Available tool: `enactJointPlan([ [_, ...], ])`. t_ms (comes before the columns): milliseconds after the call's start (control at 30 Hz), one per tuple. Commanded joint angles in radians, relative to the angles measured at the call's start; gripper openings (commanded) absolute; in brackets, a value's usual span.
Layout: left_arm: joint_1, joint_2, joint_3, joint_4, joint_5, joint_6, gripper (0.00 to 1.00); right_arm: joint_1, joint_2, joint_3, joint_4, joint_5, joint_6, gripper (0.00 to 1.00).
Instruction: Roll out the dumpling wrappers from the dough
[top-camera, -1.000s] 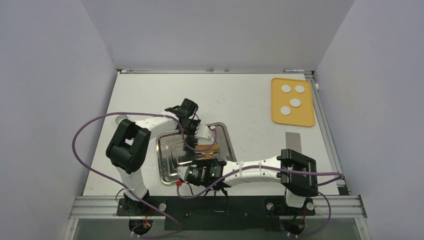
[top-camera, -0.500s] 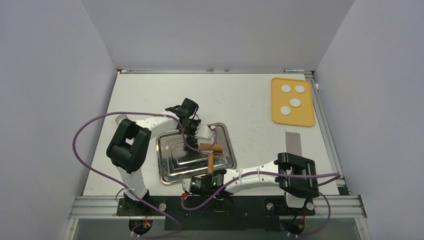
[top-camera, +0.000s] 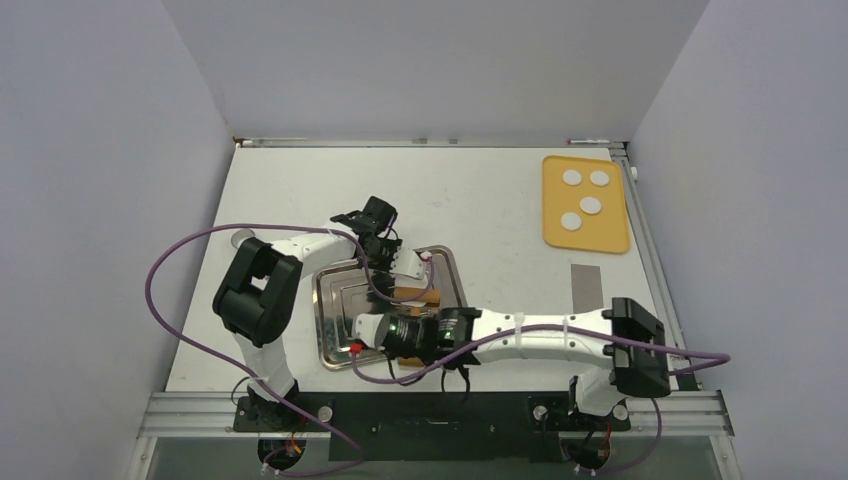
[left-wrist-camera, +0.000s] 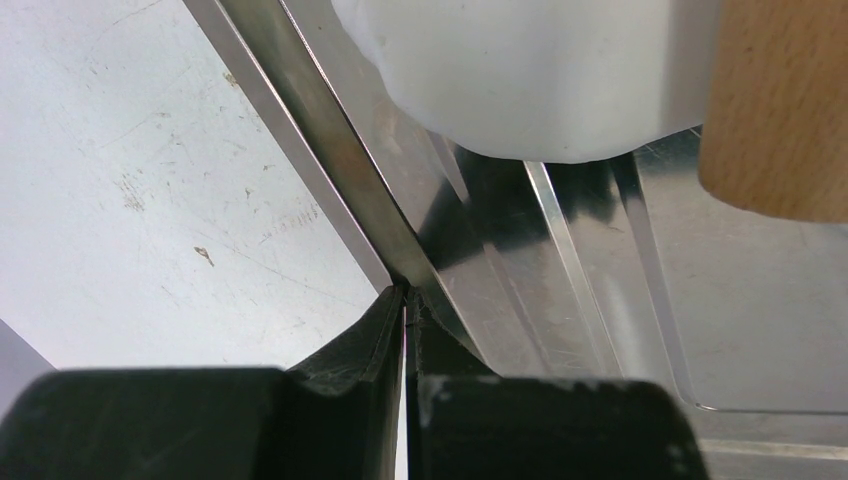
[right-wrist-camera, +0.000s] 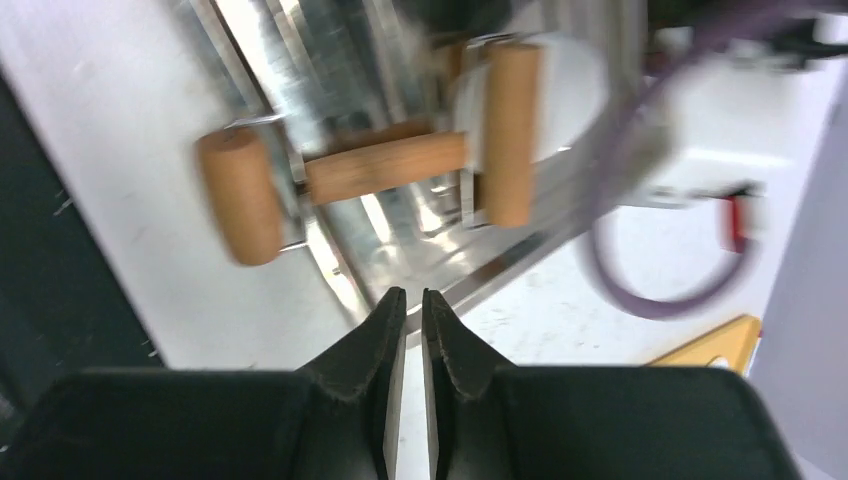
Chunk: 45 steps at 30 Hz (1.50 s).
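Observation:
Several dumpling wrappers (top-camera: 591, 205), small white discs, lie on the yellow board (top-camera: 605, 236) at the far right. A wooden roller (top-camera: 418, 294) (right-wrist-camera: 385, 165) lies across the steel tray (top-camera: 340, 300), its near end hanging over the front rim. White dough (right-wrist-camera: 570, 90) (left-wrist-camera: 530, 80) sits under its far end. My left gripper (top-camera: 385, 240) (left-wrist-camera: 408, 297) is shut on the tray's far rim (left-wrist-camera: 330, 170). My right gripper (right-wrist-camera: 405, 300) is shut on nothing, hovering by the tray's near right corner, apart from the roller. The right arm (top-camera: 520, 335) covers the tray's front.
A grey strip (top-camera: 587, 285) lies on the table right of the tray. Purple cables (top-camera: 165, 300) loop beside the left arm and along the near edge. The walls stand close on both sides.
The right gripper's jaws have closed. Its arm drew back toward the near edge, then swung out over the tray's front. The roller lies free. The left gripper has not moved.

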Motion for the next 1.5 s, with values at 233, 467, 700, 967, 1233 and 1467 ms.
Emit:
enactJointPlan([
  [233,0.007,0.030,-0.009,-0.096,0.081,-0.078,0.06,-0.146,-0.172,-0.018,0.126,-0.030,0.033,0.09],
  [467,0.022,-0.028,0.012,-0.087,0.095,-0.141,0.45,-0.200,-0.271,-0.188,0.388,-0.185,0.334,0.40],
  [700,0.058,-0.158,0.032,-0.100,0.154,-0.139,0.57,-0.343,-0.366,-0.275,0.428,-0.211,0.454,0.66],
  [967,0.122,-0.395,0.010,-0.258,0.474,0.131,0.64,-0.615,-0.503,-0.379,0.478,-0.322,0.512,0.80],
  [1233,-0.284,-0.383,-0.092,-0.346,0.387,0.289,0.71,-0.858,-0.641,-0.533,0.660,-0.509,0.563,0.82],
  [1467,-0.434,-0.221,-0.081,-0.342,0.212,0.375,0.81,-0.904,-0.691,-0.611,0.717,-0.541,0.565,0.84],
])
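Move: My left fingertips, still shut, are right at the tray's far rim. The handle of the double rolling pin lies about 19 cm back and 9 cm to their right, at nearly the same height. On the way are the dough, some 7 cm back and 6 cm right, and the pin's far roller, 10 cm back and 8 cm right. From my empty right hand the handle is roughly 3 cm ahead, 5 cm left and 7 cm below. My left hand opens as it leaves the tray rim, lifts about 13 cm, then swings back and to the right over the dough and sinks, some 40 degrees clockwise, to hover with spread fingers over the rolling pin's handle. My right hand clears out: up and forward, a small dip, then forward and right away from the tray, turning clockwise, rolling its left side up and opening wide. ##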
